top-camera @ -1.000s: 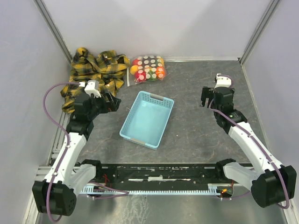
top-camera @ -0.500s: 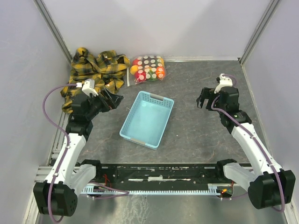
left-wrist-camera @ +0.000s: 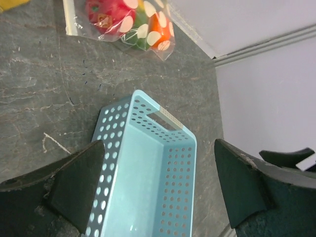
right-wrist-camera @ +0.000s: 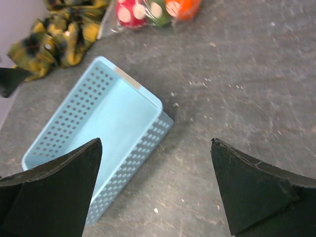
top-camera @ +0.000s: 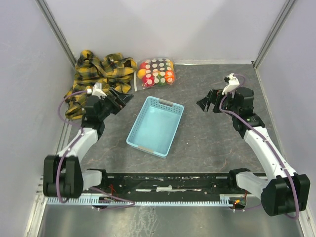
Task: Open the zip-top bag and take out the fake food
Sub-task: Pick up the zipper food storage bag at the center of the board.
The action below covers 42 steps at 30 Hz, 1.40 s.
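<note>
The zip-top bag (top-camera: 157, 72), clear with white oval dots, lies shut at the back of the table, its white zip strip on the left. The fake food (top-camera: 154, 75) shows through it as red, orange, yellow and green pieces. In the left wrist view the bag (left-wrist-camera: 126, 24) is at the top, in the right wrist view the bag (right-wrist-camera: 153, 11) is at the top edge. My left gripper (top-camera: 123, 97) hovers open, short of the bag's near left corner. My right gripper (top-camera: 206, 102) hangs open to the right of the basket. Neither holds anything.
A light blue slotted basket (top-camera: 138, 118) stands empty mid-table, between the two grippers and in front of the bag. A yellow-and-black plaid cloth (top-camera: 98, 74) is bunched at the back left, touching the bag's zip side. Walls close in the back and both sides.
The left gripper has swung back and to the right, toward the bag. The right gripper has moved left and turned to face the basket. Bag and basket have not moved.
</note>
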Motion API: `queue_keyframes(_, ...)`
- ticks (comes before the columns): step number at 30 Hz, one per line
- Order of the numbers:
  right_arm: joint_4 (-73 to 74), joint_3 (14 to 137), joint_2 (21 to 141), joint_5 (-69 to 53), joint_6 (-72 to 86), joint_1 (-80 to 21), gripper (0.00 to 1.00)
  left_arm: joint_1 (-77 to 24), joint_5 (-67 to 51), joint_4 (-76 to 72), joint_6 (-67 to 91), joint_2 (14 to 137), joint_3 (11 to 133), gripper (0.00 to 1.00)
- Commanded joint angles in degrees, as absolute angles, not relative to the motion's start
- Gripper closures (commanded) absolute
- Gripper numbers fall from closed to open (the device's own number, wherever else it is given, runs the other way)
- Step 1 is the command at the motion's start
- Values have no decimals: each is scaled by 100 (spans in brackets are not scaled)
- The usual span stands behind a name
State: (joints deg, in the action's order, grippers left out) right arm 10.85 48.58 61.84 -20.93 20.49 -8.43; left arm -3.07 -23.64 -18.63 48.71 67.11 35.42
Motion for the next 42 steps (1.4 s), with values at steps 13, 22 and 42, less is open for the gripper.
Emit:
queue_keyframes(13,-1562,4608,6683,-3747,3109,-791,1,-257,-2414,-5012,6559,10895,5424,2)
queue_keyframes(22,-1569,4583,6704,-3789,3059,-784,1,-266,-1855,-3905,6082,12101,6630,5)
queue_keyframes(42,-1342,4658,6901,-3824,2976,-789,1,-256,-2848,-4770,6602,13462,7703,82)
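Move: The food bag lies about 28 cm ahead of the left hand and 12 cm to its right, some 15 cm lower; its zip edge, the side nearer this hand, is 23 cm ahead and 2 cm right. At much the same depth are the plaid cloth, 23 cm ahead and 15 cm left, and the blue basket, 6 cm back and 14 cm right. From the right hand the bag is roughly 31 cm ahead, 20 cm left and 17 cm down. The left fingers come together on the near end of the bag's zip edge, one on each side of the strip, after the open hand reaches about 21 cm forward while sinking some 15 cm beside the cloth, tipping slightly down and rolling its left side lower. The right hand, open and empty, shifts about 5 cm left and a little up, turning counter-clockwise and rolling its left side up. ##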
